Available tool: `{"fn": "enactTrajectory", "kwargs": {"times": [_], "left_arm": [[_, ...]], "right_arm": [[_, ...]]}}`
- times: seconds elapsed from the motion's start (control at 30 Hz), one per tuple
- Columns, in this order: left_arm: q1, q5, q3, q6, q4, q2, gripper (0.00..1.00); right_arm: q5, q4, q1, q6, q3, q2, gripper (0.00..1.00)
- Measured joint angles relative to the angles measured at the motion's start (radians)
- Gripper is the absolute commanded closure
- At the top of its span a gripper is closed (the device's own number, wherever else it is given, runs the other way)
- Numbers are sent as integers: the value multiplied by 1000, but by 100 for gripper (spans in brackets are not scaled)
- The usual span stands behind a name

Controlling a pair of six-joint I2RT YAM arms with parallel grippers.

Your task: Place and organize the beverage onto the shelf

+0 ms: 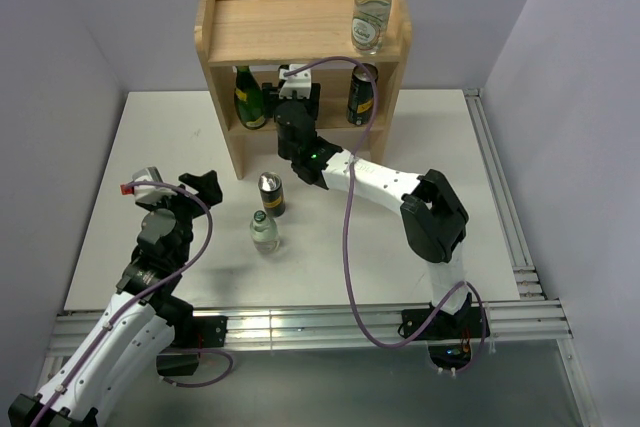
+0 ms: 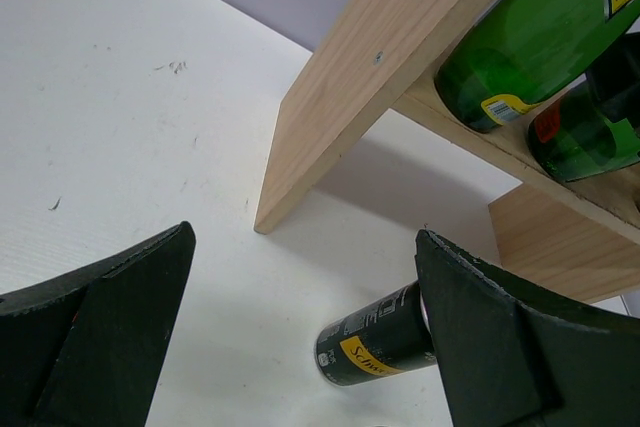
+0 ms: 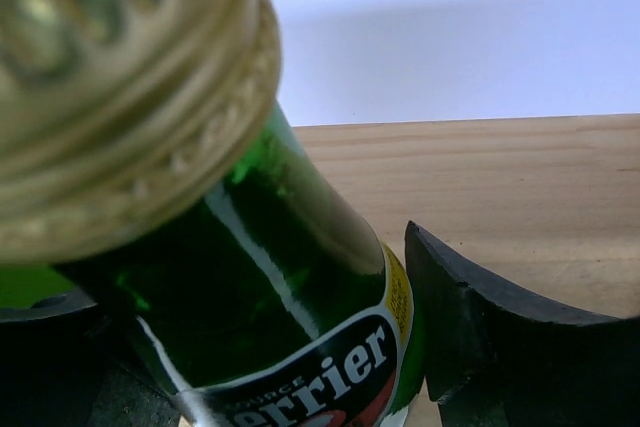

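The wooden shelf stands at the back. A clear bottle with a green cap stands on its top board. On the lower board are a dark green bottle and a dark can. My right gripper reaches in between them, shut on a second dark green bottle with a gold cap; its fingers press the label. That bottle sits low over the lower board. Another can and a clear bottle stand on the table. My left gripper hovers open to their left, with nothing between its fingers.
The shelf's left side panel comes down to the white table just ahead of my left gripper. The can shows beside its right finger. A metal rail runs along the table's right edge.
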Motion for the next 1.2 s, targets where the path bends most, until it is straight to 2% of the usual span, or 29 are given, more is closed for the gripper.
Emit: {"fn": "enactTrajectory", "kwargs": {"times": [0.07, 0.2, 0.3, 0.37, 0.93, 1.2], "left_arm": [[0, 0, 0, 0, 2, 2, 1], [0, 0, 0, 0, 2, 5, 1], [0, 0, 0, 0, 3, 5, 1], [0, 0, 0, 0, 5, 5, 1], [0, 0, 0, 0, 5, 5, 1], [0, 0, 0, 0, 5, 4, 1]], "right_arm": [[0, 0, -1, 5, 0, 0, 33], [2, 0, -2, 11, 0, 1, 21], [0, 7, -2, 22, 0, 2, 6], [0, 16, -2, 27, 5, 2, 0], [2, 39, -2, 37, 20, 2, 0], [25, 88, 33, 28, -135, -76, 0]]}}
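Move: The green Perrier bottle is held between the right fingers on the shelf's middle board, its middle at the hand and about 2 cm above it. The other green bottle stands about 9 cm to the hand's left and 2 cm nearer; the shelf can stands some 16 cm to its right, about level front to back. From the idle left hand, the Perrier bottle is about 19 cm ahead, 25 cm right and 10 cm up. Hold the right hand in place, then spread its fingers fully to let go of the Perrier bottle, letting the hand rise about 1.5 cm with a slight roll, left side up. Pause there, then draw straight back from the bottle, some 2.5 cm, sinking about 2 cm as you go, fingers wide open. ##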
